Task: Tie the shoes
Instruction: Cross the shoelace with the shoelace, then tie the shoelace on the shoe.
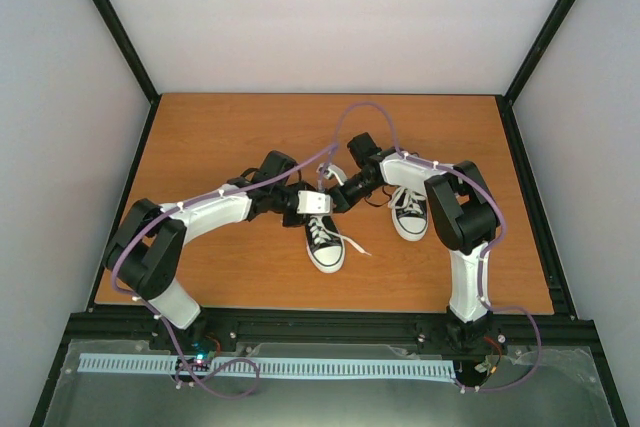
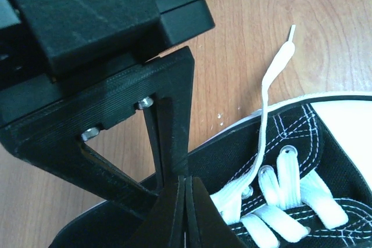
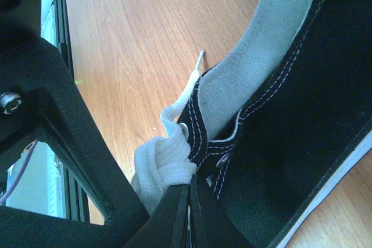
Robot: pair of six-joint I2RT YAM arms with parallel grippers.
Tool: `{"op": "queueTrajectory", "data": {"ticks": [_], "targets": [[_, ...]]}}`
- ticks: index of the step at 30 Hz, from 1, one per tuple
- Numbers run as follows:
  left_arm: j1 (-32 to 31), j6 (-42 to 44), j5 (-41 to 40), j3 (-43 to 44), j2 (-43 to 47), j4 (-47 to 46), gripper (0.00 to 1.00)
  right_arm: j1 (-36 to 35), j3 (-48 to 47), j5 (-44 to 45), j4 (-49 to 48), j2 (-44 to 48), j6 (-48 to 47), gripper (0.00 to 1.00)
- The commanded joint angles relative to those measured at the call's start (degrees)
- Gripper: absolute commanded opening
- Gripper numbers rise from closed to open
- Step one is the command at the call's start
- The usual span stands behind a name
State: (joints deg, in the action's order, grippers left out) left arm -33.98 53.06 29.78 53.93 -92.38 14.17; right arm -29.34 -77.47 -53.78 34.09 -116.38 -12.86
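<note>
Two black shoes with white toe caps lie on the wooden table (image 1: 220,137): one in the middle (image 1: 326,247), the other to its right (image 1: 409,215). Both grippers meet at the heel end of the middle shoe. My left gripper (image 1: 305,212) (image 2: 185,201) is shut, its tips beside the top eyelets of that shoe (image 2: 325,143). A white lace (image 2: 264,114) runs from there out onto the wood; I cannot tell if it is pinched. My right gripper (image 1: 335,202) (image 3: 190,201) is shut on a bunched loop of lace (image 3: 163,166) at the shoe's collar (image 3: 302,120).
A loose lace end (image 1: 352,244) trails right of the middle shoe. Black frame rails (image 1: 330,327) run along the near edge, with the arm bases on them. White walls close the table on three sides. Purple cables (image 1: 365,107) arch over the arms.
</note>
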Motion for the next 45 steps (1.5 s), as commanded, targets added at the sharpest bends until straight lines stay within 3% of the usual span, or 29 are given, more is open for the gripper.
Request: {"op": "queueTrajectory", "data": {"ticks": [1, 13, 19, 33, 45], "targets": [[-0.3, 0.9, -0.9, 2.2, 0.9, 1.4, 0.01, -0.4, -0.8, -0.4, 0.0, 2.3, -0.4, 0.03], [3.7, -3.2, 1.6, 2.4, 5.2, 10.6, 0.01, 0.3, -0.3, 4.2, -0.1, 4.0, 2.3, 0.03], [5.5, -3.4, 0.8, 0.0, 5.8, 10.5, 0.01, 0.3, -0.3, 6.5, 0.1, 4.2, 3.4, 0.03], [5.7, -1.2, 0.8, -2.6, 5.3, 9.2, 0.01, 0.7, -0.3, 7.6, -0.4, 4.8, 5.3, 0.03], [7.4, 3.5, 5.9, -2.6, 6.2, 18.3, 0.01, 2.8, 4.4, 10.9, -0.2, 6.7, 6.1, 0.03]]}}
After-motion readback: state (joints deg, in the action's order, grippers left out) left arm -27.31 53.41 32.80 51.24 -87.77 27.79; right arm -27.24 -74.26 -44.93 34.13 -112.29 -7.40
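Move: Both grippers are shut on shoelace, close together over the shoe's throat. The upper lacing lies about 2 cm below the left hand and 1 cm ahead; from the right hand it is 2 cm back, 1 cm left and some 2 cm below. From the left hand, the shoe's toe cap is about 11 cm back and 1 cm right, the loose lace end 10 cm back and 10 cm right, and the other shoe some 20 cm to the right, level with it. Bring the left gripper about 5 cm to the left, off across the shoe's near-left side, with its lace still pinched; lift it about a centimetre first, then let it sink and draw back a couple. Keep the right gripper shut on its lace, ease it up slightly, then late on pull it some 3 cm right and a little forward and down, so the hands part and draw the laces outward over the throat. ##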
